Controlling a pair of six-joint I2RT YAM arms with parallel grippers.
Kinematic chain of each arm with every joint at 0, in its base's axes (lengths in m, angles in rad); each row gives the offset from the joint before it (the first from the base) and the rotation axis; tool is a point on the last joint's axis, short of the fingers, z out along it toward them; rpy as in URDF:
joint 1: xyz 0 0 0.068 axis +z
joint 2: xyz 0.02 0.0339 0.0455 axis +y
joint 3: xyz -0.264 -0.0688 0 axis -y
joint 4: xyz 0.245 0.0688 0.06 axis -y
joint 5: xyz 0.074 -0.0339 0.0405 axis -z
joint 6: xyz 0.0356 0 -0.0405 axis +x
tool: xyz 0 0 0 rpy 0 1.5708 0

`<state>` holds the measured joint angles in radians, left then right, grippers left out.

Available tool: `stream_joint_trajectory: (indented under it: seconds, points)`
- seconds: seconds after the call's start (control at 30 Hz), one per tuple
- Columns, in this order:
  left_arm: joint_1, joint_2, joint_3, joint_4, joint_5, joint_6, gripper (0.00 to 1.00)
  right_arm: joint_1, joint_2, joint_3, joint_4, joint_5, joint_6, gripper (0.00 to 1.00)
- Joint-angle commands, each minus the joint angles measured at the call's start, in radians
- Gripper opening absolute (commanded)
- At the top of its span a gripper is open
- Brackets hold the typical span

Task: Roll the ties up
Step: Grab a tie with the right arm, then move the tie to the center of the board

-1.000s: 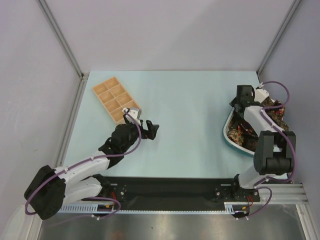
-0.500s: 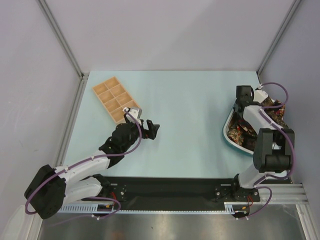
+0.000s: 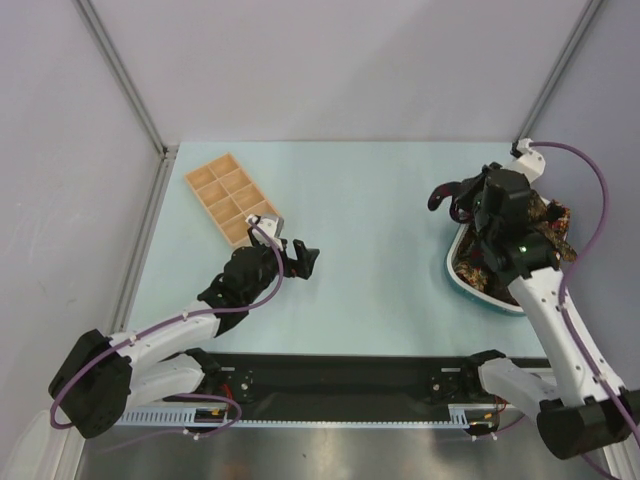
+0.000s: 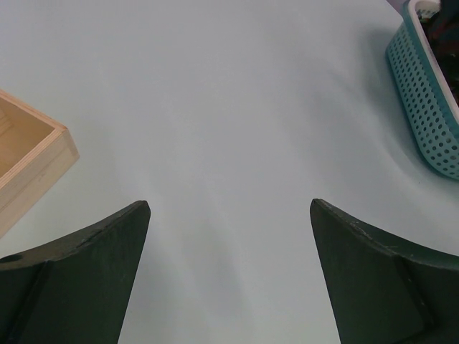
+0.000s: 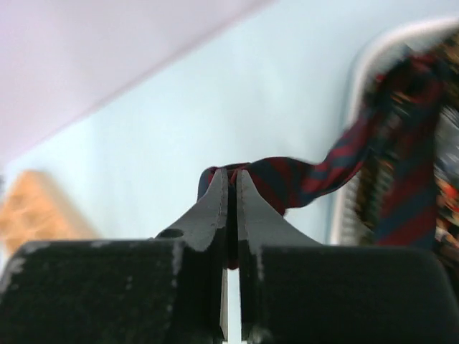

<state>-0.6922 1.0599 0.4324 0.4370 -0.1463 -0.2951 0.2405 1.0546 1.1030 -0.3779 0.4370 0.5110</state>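
Observation:
A navy tie with red diagonal stripes is pinched at one end by my right gripper, which is shut on it. The tie trails back to the right into the teal basket, where more patterned ties lie in a heap. Seen from above, the right gripper hangs over the table just left of the basket's far end, with the tie's dark end curling from it. My left gripper stands open above bare table, nothing between its fingers.
A wooden compartment tray lies at the far left; its corner shows left of the left gripper. The basket's perforated wall sits at the far right of the left wrist view. Frame posts stand at the table's back corners.
The right gripper shut on the striped tie inside the basket, then rose and swung left, drawing the tie out. The left arm has stayed still.

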Motion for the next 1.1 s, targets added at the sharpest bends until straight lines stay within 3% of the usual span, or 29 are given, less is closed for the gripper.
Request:
stream_joint_trajectory:
  seconds: [0.0, 0.23, 0.43, 0.53, 0.63, 0.77, 1.07]
  points:
    - [-0.010, -0.021, 0.032, 0.014, 0.007, 0.002, 1.00, 0.057, -0.097, 0.092, 0.016, -0.153, -0.051, 0.00]
    - [-0.010, -0.057, 0.017, 0.020, -0.013, -0.001, 1.00, 0.201, -0.110, 0.251, -0.010, -0.464, 0.021, 0.00]
    - [-0.012, -0.093, -0.003, 0.017, -0.059, -0.006, 1.00, 0.460, -0.033, 0.348, 0.022, -0.457, -0.015, 0.00]
    - [-0.012, -0.120, -0.012, 0.000, -0.099, -0.018, 1.00, 0.638, 0.051, 0.448, 0.008, -0.371, -0.063, 0.00]
    - [-0.010, -0.170, -0.026, -0.030, -0.218, -0.051, 1.00, 0.758, 0.114, 0.495, 0.033, -0.342, -0.115, 0.00]
    - [-0.012, -0.273, -0.063, -0.083, -0.405, -0.105, 1.00, 0.737, 0.181, 0.526, 0.021, -0.285, -0.129, 0.00]
    - [-0.010, -0.402, -0.077, -0.308, -0.814, -0.315, 1.00, 0.534, 0.303, 0.353, 0.154, -0.618, -0.036, 0.00]
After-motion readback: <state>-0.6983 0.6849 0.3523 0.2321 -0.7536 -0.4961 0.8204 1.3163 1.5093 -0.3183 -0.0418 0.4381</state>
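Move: The right hand already holds the striped tie, whose tail still trails into the basket. The clear mid-table spot it is carried to is about 32 cm left, 10 cm back and 28 cm below; the basket's middle is some 14 cm right and 2 cm back, 22 cm down, the wooden box about 60 cm left and 10 cm ahead, 27 cm down. From the left hand, that spot is roughly 7 cm right, 4 cm back and 14 cm below. Keeping its fingers shut on the tie, the right hand sweeps some 30 cm left, away from the basket and over the open table, rising and drawing back about 15 cms on the way and swinging about 60 degrees counter-clockwise, then turns forward towards the far side while sinking about 6 cm. Once that sweep is under way, the empty left hand, fingers still wide open, lifts a little and then swings about 12 cm left, turning counter-clockwise, away from the spot where the tie comes. ##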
